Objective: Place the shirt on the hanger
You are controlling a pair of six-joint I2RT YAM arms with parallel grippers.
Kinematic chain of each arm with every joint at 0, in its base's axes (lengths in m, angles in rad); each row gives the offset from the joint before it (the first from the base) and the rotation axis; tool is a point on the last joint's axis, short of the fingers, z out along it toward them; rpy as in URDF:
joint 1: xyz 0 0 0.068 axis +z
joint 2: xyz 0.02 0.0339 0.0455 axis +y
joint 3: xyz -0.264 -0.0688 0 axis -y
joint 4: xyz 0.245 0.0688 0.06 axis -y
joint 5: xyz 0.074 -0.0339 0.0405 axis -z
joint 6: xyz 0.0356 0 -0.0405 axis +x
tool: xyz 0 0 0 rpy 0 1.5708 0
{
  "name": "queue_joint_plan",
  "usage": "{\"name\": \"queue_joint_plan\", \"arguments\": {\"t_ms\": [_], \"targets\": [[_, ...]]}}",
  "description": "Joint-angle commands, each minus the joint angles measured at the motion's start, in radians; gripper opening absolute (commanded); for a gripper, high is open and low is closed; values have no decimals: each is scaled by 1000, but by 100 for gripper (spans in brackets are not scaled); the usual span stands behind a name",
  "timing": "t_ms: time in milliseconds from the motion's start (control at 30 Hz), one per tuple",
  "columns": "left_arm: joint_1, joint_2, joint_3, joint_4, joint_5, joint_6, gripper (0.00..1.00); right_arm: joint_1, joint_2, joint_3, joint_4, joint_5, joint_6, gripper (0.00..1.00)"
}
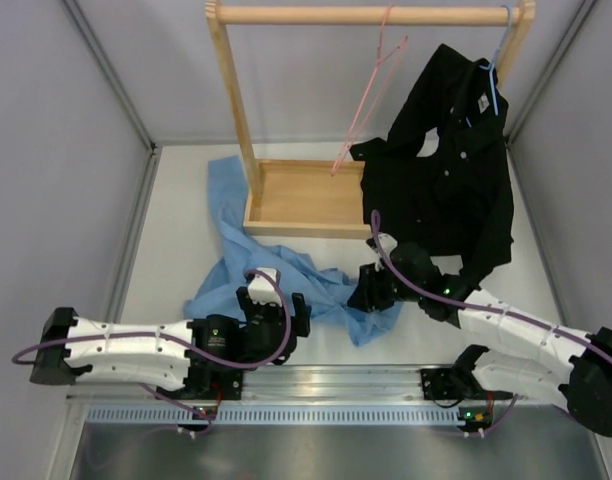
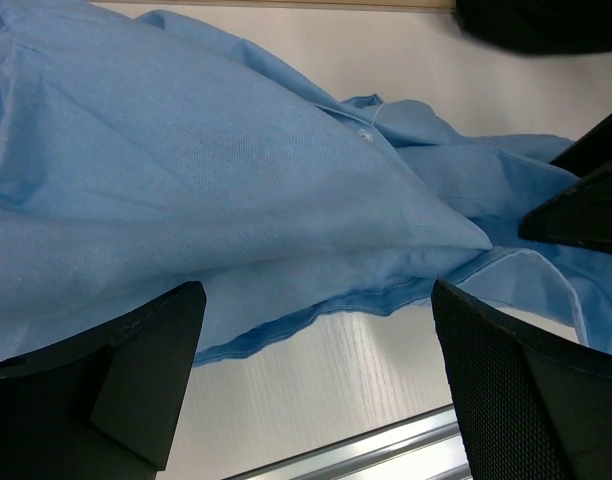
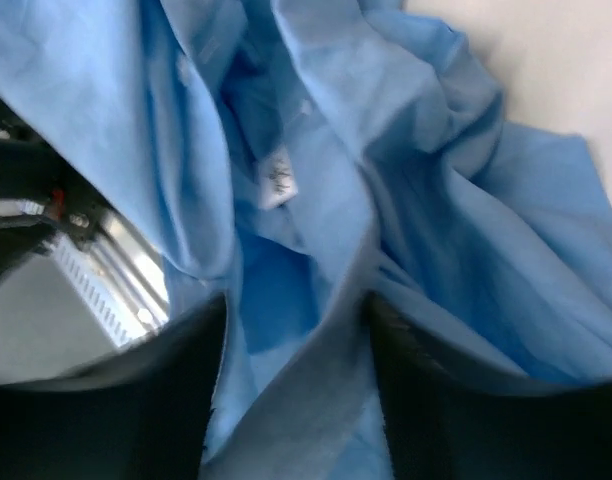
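The light blue shirt (image 1: 229, 215) lies crumpled on the table, spreading from the wooden stand's left post toward both arms. My left gripper (image 1: 273, 300) is open at the shirt's near edge. In the left wrist view the shirt (image 2: 236, 180) hem runs between the jaws of my left gripper (image 2: 316, 335), with bare table below it. My right gripper (image 1: 371, 288) is over the shirt's right end. In the right wrist view my right gripper (image 3: 298, 340) straddles a fold of the shirt (image 3: 436, 200), jaws partly drawn in. The pink hanger (image 1: 371, 85) hangs from the wooden rail.
A wooden rack (image 1: 376, 14) with a tray base (image 1: 301, 205) stands at the back. A black shirt (image 1: 446, 190) hangs from it on a light blue hanger (image 1: 498, 75), drooping close behind my right arm. A metal rail (image 1: 316, 385) runs along the near edge.
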Motion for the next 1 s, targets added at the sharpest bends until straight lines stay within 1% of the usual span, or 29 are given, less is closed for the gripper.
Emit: {"name": "queue_joint_plan", "arguments": {"t_ms": [0,33,67,100,133,167,233,267,333,367,433,467,533,567,633,667,700,733,800,833,900,933,967], "targets": [[3,-2,-8,-18,2,-37,98,41,-25,-58,110,138,49,36],[4,-10,-11,-18,3,-39,98,50,-41,-86,134,155,53,12],[3,-16,-14,-18,6,-39,98,67,-88,-97,144,186,53,3],[4,-21,-16,-17,14,-34,98,77,-122,-106,148,200,45,0],[4,-36,-11,-17,32,-26,98,93,-159,-129,158,217,25,0],[3,-42,-5,-17,44,-2,98,129,-252,-143,174,259,17,0],[3,-68,21,-17,64,30,98,172,-362,-198,191,300,-18,0],[3,-76,33,-17,84,61,98,209,-478,-216,205,310,-30,0],[3,-88,76,-15,92,95,98,245,-594,-279,211,301,-58,0],[3,-90,98,-13,89,133,98,274,-704,-297,211,288,-64,0],[3,-65,142,12,89,206,98,295,-812,-354,202,286,-70,0],[3,-47,200,40,89,281,98,300,-910,-368,195,289,-73,0],[4,25,277,45,83,338,98,301,-993,-379,156,309,-85,0],[3,51,344,65,83,404,98,301,-1059,-371,136,353,-90,0],[7,111,395,109,107,484,98,300,-1099,-329,95,384,-128,0],[15,123,426,162,123,556,98,300,-1113,-307,83,402,-144,0],[29,136,438,190,152,584,98,300,-1108,-257,70,410,-159,0],[79,152,446,216,273,613,98,300,-1096,-227,38,412,-192,0],[153,163,448,282,446,682,98,300,-1037,-169,21,416,-191,0],[229,169,440,307,641,702,98,301,-1004,-151,18,403,-199,0],[286,169,417,351,796,774,98,300,-937,-94,-16,372,-205,0],[330,168,394,379,848,794,98,300,-918,-71,-32,376,-204,0],[349,171,389,379,862,814,98,300,-892,-49,-72,383,-210,0]]}}
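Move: The part of the blue shirt that the right hand goes for lies almost between its half-closed fingers, about 2 cm below and 1 cm back and left. From that hand the wooden rack base is some 24 cm ahead and 12 cm left, the black shirt's lower part about 17 cm ahead and 17 cm right. From the left hand the spot lies about 18 cm right, 2 cm ahead and 5 cm lower. The right hand sinks 2–3 cm as its fingers shut on the blue cloth, then lifts it some 16 cm above the start while drawing back and right, its downward fingers tipping up to about level. The open, empty left hand almost waits, then rises about 13 cm and swings right over the shirt and slightly forward, turning clockwise. ##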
